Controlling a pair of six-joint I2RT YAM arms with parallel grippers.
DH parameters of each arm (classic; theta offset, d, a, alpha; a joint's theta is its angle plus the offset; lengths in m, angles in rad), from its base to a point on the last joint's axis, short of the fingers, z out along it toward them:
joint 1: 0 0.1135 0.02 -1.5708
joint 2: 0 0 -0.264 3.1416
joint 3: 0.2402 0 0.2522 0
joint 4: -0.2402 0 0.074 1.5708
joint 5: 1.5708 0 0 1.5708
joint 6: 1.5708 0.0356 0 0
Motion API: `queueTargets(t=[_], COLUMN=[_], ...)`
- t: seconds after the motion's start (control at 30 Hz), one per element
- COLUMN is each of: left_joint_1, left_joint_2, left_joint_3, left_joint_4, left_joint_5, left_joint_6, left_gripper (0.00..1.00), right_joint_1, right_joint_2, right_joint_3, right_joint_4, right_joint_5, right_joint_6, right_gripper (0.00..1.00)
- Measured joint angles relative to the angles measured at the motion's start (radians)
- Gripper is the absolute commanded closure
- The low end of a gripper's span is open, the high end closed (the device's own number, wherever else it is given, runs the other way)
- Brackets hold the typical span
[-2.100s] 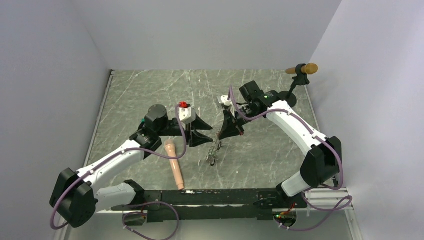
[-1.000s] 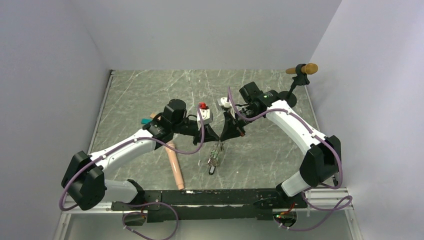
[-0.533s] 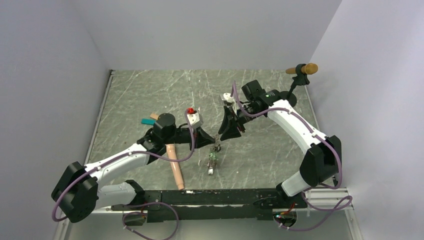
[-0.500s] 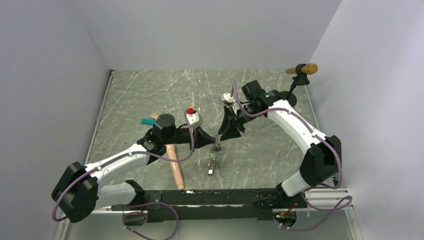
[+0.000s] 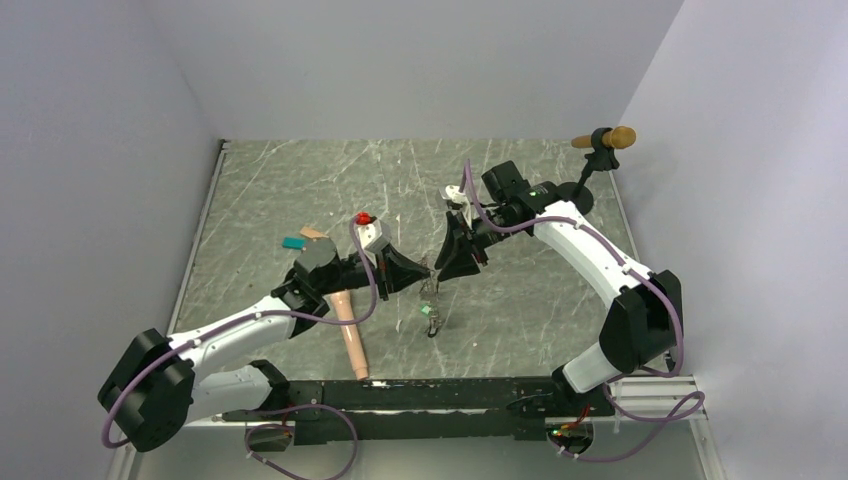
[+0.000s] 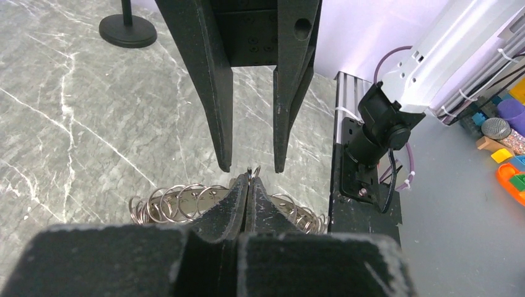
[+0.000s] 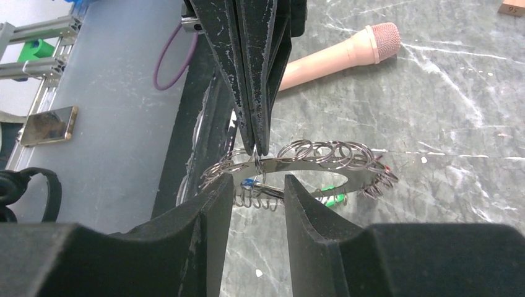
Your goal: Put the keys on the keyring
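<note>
The keyring [image 7: 322, 158] is a flat metal loop strung with several small split rings. It hangs above the table between the two arms [image 5: 430, 298]. My left gripper [image 6: 249, 176] is shut on one small ring at the loop's top edge; the right wrist view shows its closed fingers [image 7: 254, 74] coming down from above. My right gripper [image 7: 257, 185] is open, its jaws on either side of the loop's near edge, not touching it. Blue [image 7: 249, 182], green [image 7: 334, 199] and red [image 7: 387, 167] keys dangle under the loop.
A peach cylinder [image 5: 350, 335] lies near the left arm. A teal block [image 5: 293, 242] and a tan block [image 5: 315, 233] sit further left. A stand with a brown microphone [image 5: 600, 140] is at the back right. The arms' base rail [image 5: 420, 395] runs along the near edge.
The right gripper has opened and let go of the keyring. The left gripper has closed on it.
</note>
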Motion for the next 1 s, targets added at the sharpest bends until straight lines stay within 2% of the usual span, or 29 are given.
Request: queueTargets(t=[0.27, 0.57, 0.7, 0.83, 1.0], left_joint_1=[0.000, 0.002, 0.008, 0.011, 0.011], left_joint_2=[-0.003, -0.019, -0.031, -0.034, -0.034], left_joint_3=[-0.020, -0.043, -0.061, -0.078, -0.091], left_joint_4=[0.054, 0.076, 0.098, 0.132, 0.170], left_joint_5=[-0.028, -0.051, -0.067, -0.083, -0.089], left_joint_6=[-0.037, -0.058, -0.071, -0.095, -0.125], left_gripper=[1.00, 1.00, 1.00, 1.00, 1.00], right_joint_1=[0.000, 0.001, 0.002, 0.008, 0.016], right_joint_2=[0.000, 0.000, 0.000, 0.000, 0.000], right_joint_3=[-0.008, -0.012, -0.012, -0.012, -0.012], right_joint_4=[0.028, 0.056, 0.063, 0.064, 0.068], right_joint_5=[0.002, 0.006, 0.008, 0.009, 0.011], right_joint_6=[0.033, 0.063, 0.071, 0.074, 0.074], right_gripper=[0.65, 0.85, 0.96, 1.00, 1.00])
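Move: The small wire ring, still pinched at its top by the left hand, hangs between the right hand's open fingers, about 1 cm to the left and level. The keyring plate hangs roughly 6 cm below the right hand, 1 cm to the left and 2 cm farther out; the pink microphone lies some 18 cm left, 4 cm back and 18 cm below. From the left hand, the wire ring is 1 cm right and 1 cm below. Right fingers close on the wire ring's lower end; the left keeps its pinch, easing 1 cm left and up. ##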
